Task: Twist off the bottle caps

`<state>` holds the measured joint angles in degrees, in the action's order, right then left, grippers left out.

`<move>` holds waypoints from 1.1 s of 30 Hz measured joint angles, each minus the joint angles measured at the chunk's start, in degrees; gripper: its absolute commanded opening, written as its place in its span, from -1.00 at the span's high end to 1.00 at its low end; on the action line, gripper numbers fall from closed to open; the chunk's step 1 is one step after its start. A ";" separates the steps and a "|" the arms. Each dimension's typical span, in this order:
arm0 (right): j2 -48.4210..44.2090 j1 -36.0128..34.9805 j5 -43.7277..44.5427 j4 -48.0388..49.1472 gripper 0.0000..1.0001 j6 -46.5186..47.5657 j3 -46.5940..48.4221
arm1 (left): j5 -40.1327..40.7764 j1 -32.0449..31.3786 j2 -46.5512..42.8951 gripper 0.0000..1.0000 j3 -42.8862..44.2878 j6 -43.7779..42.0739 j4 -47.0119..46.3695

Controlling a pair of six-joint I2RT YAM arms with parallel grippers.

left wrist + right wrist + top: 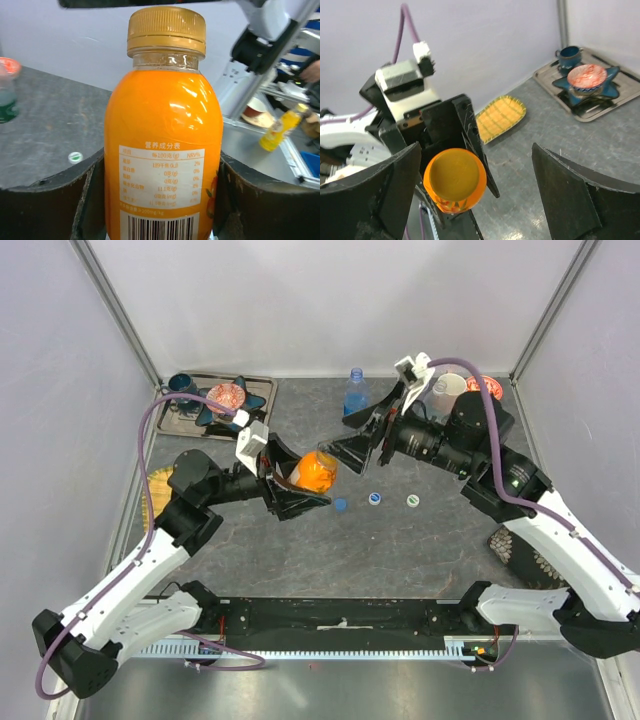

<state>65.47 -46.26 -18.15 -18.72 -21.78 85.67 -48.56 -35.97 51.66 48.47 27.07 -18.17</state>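
Note:
The bottle of orange liquid [316, 472] is held off the table, tipped so its yellow cap [166, 31] points to the right. My left gripper [310, 482] is shut on the bottle's body, with one jaw on each side of the label [162, 200]. My right gripper [345, 437] stands wide open just in front of the cap [454, 173]. The cap lies close to the left finger [375, 195], which does not touch it. The blue-tinted bottle [355, 392] stands upright at the back of the table.
Three loose caps [374, 498] lie on the table right of the orange bottle. A tray [262, 390] with a blue cup [182, 385] and a red bowl [226, 397] sits back left. A yellow woven plate [160, 483] lies left. Cups [447, 390] stand back right.

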 measured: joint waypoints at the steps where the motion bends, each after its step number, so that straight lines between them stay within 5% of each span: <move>1: 0.31 -0.02 1.53 -0.42 -0.96 -0.57 1.14 | 1.44 -0.04 -0.26 0.36 0.33 -1.36 1.20; 16: 7.04 -0.11 8.20 -2.01 -0.76 -12.66 5.18 | 40.11 -13.27 -3.74 0.32 0.90 -21.64 11.78; 33: 7.34 -0.68 9.53 -1.03 -0.11 -15.15 1.55 | 52.46 -15.26 -3.32 0.33 0.87 -26.51 12.59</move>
<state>72.82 -46.94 -8.62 -19.75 -36.93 87.22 3.90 -51.22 48.34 49.34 0.56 -5.58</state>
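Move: The left hand holds the orange bottle; its cap is about 4 cm ahead of, 4 cm right of and 6 cm above that hand. From the right hand the cap lies some 2 cm back, 4 cm left and 3 cm below. The open blue bottle stands about 23 cm ahead of the right hand and 5 cm right, the loose blue cap roughly 4 cm ahead and 2 cm right, both far below on the table. Left swings the bottle 8 cm forward, counter-clockwise 40 degrees; right rises, then sinks, fingers closing partway around the cap. ##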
